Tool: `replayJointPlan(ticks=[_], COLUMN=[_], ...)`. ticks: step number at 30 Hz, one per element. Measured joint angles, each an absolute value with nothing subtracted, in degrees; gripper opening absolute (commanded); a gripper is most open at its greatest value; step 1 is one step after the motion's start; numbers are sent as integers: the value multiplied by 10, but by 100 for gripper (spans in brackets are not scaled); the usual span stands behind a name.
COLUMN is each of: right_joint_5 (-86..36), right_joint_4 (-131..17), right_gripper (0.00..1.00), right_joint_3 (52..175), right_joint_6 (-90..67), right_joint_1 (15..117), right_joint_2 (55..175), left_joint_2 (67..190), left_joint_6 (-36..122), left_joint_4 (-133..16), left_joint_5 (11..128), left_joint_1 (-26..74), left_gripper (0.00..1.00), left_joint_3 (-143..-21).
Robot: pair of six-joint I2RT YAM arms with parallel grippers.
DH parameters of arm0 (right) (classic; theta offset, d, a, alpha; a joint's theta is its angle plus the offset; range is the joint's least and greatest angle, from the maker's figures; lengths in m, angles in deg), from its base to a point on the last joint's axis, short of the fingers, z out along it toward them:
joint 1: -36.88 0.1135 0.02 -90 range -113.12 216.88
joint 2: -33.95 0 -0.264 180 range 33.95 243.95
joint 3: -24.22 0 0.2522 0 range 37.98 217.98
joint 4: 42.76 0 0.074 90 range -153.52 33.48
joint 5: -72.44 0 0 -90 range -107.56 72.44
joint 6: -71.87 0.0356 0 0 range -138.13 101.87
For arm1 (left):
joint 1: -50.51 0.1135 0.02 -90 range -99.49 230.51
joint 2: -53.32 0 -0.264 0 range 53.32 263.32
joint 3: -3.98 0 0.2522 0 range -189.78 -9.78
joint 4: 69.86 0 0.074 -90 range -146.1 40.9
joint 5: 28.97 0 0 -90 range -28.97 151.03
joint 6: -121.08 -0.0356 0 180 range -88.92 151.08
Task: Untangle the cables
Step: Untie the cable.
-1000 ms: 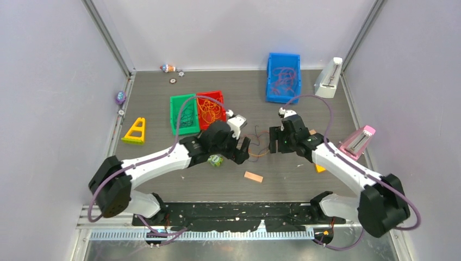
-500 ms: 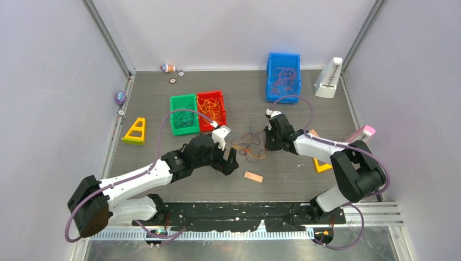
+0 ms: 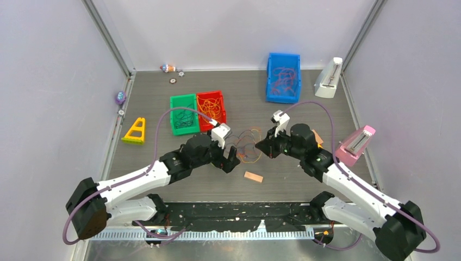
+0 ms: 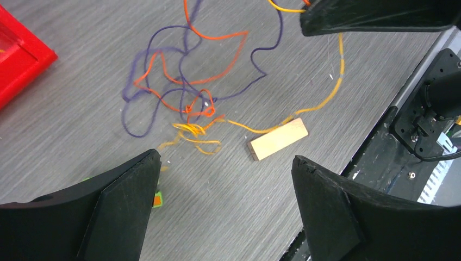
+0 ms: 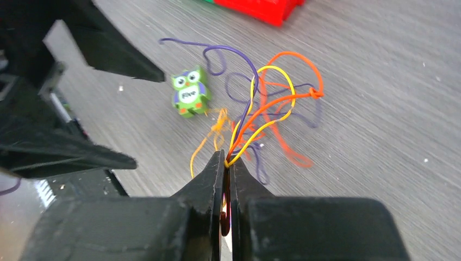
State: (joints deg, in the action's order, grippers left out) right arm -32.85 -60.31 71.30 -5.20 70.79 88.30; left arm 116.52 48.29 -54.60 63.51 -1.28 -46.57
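A loose tangle of thin orange, yellow and purple cables [image 3: 247, 144] lies on the grey table between my two arms. In the right wrist view my right gripper [image 5: 228, 161] is shut on several strands of the cables [image 5: 274, 95], which fan out from its fingertips down to the table. That gripper [image 3: 261, 147] sits at the tangle's right edge. My left gripper [image 3: 231, 162] hovers open at the tangle's near-left side. Nothing is between the jaws of the left gripper [image 4: 225, 157], and the cables [image 4: 190, 106] lie just beyond its fingertips.
A wooden block [image 3: 253, 176] lies just in front of the tangle, and a green owl toy [image 5: 188, 93] to its left. A red bin [image 3: 202, 117], a green bin [image 3: 174, 115] and a blue bin [image 3: 283, 99] hold more cables. A yellow stand [image 3: 135, 131] and two metronomes [image 3: 328, 79] [image 3: 357, 141] flank the table.
My right gripper has closed on strands of the tangle and moved up and slightly left. My left arm has shifted slightly left, its gripper still open.
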Motion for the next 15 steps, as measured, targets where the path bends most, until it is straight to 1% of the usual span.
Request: replayJointPlan(ticks=[4, 10, 15], right_joint_5=[-368, -412, -443], right_joint_4=[-602, -619, -644], right_gripper=[6, 6, 6], right_joint_3=[715, 732, 775], right_joint_6=[-58, -58, -59], right_joint_1=[708, 708, 708], right_joint_2=[844, 842, 850], left_joint_2=[1155, 1121, 1079], left_joint_6=[467, 423, 348], left_joint_4=[-550, -548, -551], left_joint_5=[633, 616, 596], left_joint_1=[-13, -13, -13], left_gripper=[92, 92, 92], left_joint_3=[-472, -491, -493])
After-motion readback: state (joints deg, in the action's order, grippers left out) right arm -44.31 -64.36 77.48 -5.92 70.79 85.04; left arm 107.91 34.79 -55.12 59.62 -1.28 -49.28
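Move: Hanging from the right fingers, the tangled cables have their middle about 4 cm to that hand's left, roughly level with it fore and aft, and some 9 cm below. From the open left hand that tangle is about 6 cm ahead, 5 cm right and 8 cm down. The wooden block lies about 7 cm back and 8 cm right of the left hand, the owl toy 7 cm to its left and level fore and aft, both some 12 cm below. Raising the pinched cables about 6 cm, the right hand keeps its shut grip, draws back and slightly left towards the left hand and swings some 10 degrees counter-clockwise. The left hand climbs too, about 7 cm beside the hanging strands with a little drift forward and left, tipping its fingers up by nearly 20 degrees; they stay wide open and grip nothing. ##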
